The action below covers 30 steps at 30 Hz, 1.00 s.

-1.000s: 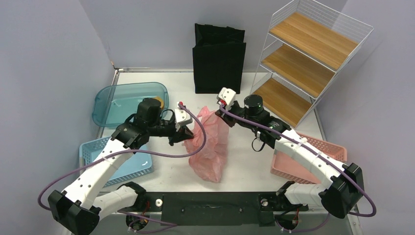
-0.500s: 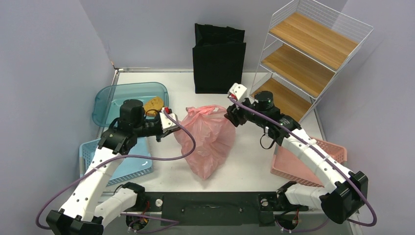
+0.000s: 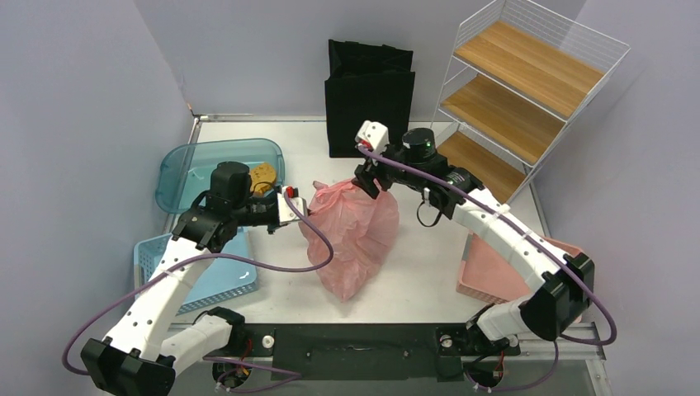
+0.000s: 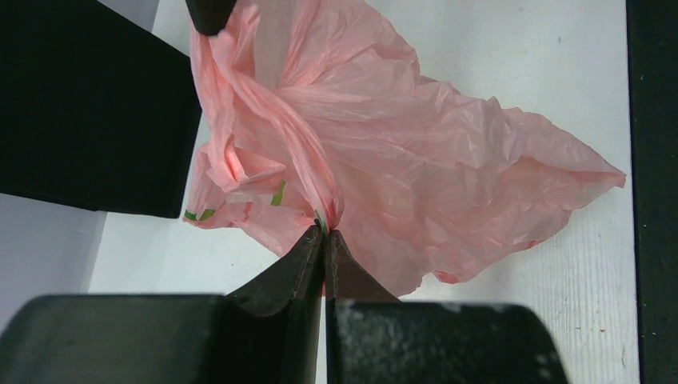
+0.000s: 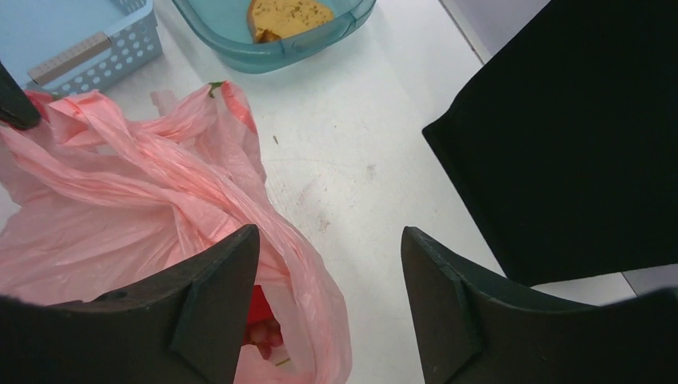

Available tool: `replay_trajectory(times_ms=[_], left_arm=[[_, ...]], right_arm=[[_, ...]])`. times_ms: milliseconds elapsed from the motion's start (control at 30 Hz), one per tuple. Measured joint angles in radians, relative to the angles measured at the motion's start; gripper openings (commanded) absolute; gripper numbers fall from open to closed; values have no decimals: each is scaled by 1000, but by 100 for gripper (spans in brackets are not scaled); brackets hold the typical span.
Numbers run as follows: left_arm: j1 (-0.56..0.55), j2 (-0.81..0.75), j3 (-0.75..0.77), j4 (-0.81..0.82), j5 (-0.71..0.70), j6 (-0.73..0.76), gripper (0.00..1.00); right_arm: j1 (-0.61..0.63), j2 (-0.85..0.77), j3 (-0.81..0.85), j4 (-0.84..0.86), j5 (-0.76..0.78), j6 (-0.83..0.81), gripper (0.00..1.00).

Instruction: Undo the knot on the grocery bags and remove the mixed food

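One pink grocery bag stands crumpled in the middle of the table. My left gripper is shut on a twisted strand of its handle at the bag's upper left, which the left wrist view shows pinched at the tips of the left gripper. My right gripper hangs open over the bag's upper right edge. In the right wrist view the right gripper holds nothing, its left finger resting against the plastic. Red food shows through the bag's mouth. I cannot make out the knot among the bunched handles.
A black fabric tote stands just behind the bag, with a wire shelf with wooden boards at the back right. A teal tub holding a brown piece and a blue basket lie on the left. A pink basket lies on the right.
My right gripper has opened, let go of the bag and shifted back toward the tote. The left gripper keeps its pinch, and the bag has spread wider.
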Motion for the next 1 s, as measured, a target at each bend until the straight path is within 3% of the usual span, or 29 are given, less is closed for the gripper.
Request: replay_trajectory(times_ms=[333, 433, 500, 667, 833, 900, 1000], left_arm=[[6, -9, 10, 38, -38, -46, 0], [38, -20, 10, 120, -68, -135, 0], [65, -24, 10, 191, -85, -214, 0], [100, -20, 4, 367, -139, -407, 0], [168, -1, -1, 509, -132, -550, 0], [202, 0, 0, 527, -90, -562, 0], [220, -13, 14, 413, 13, -410, 0]], right_arm=[[-8, 140, 62, -164, -41, -125, 37], [-32, 142, 74, -196, -44, -145, 11], [-57, 140, 80, -204, -43, -160, 1], [-110, 139, 92, -227, -32, -150, 0], [-169, 136, 154, -209, -32, -21, 0], [-198, 124, 166, -171, -33, 53, 0], [-234, 78, 149, -109, -38, 160, 0]])
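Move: The right side of the grocery bag's open mouth lies about 6 cm below my open right hand, 1 cm ahead and 2 cm to its right. The bag's body sags some 14 cm below that hand, roughly 7 cm back and 2 cm to its right, and the black bag stands about 20 cm ahead. From my left hand, shut on a bag handle, that rim is 13 cm right and 5 cm ahead; the bread is about 14 cm left and 18 cm ahead. I drop my right hand about 6 cm onto the bag's right rim, close the fingers and pinch the plastic, then draw it right and forward while rising again. Meanwhile my left hand, keeping its grip on the handle, lifts and goes forward about 8 cm each and a bit left, turning some 25 degrees counter-clockwise, easing back slightly at the end. ##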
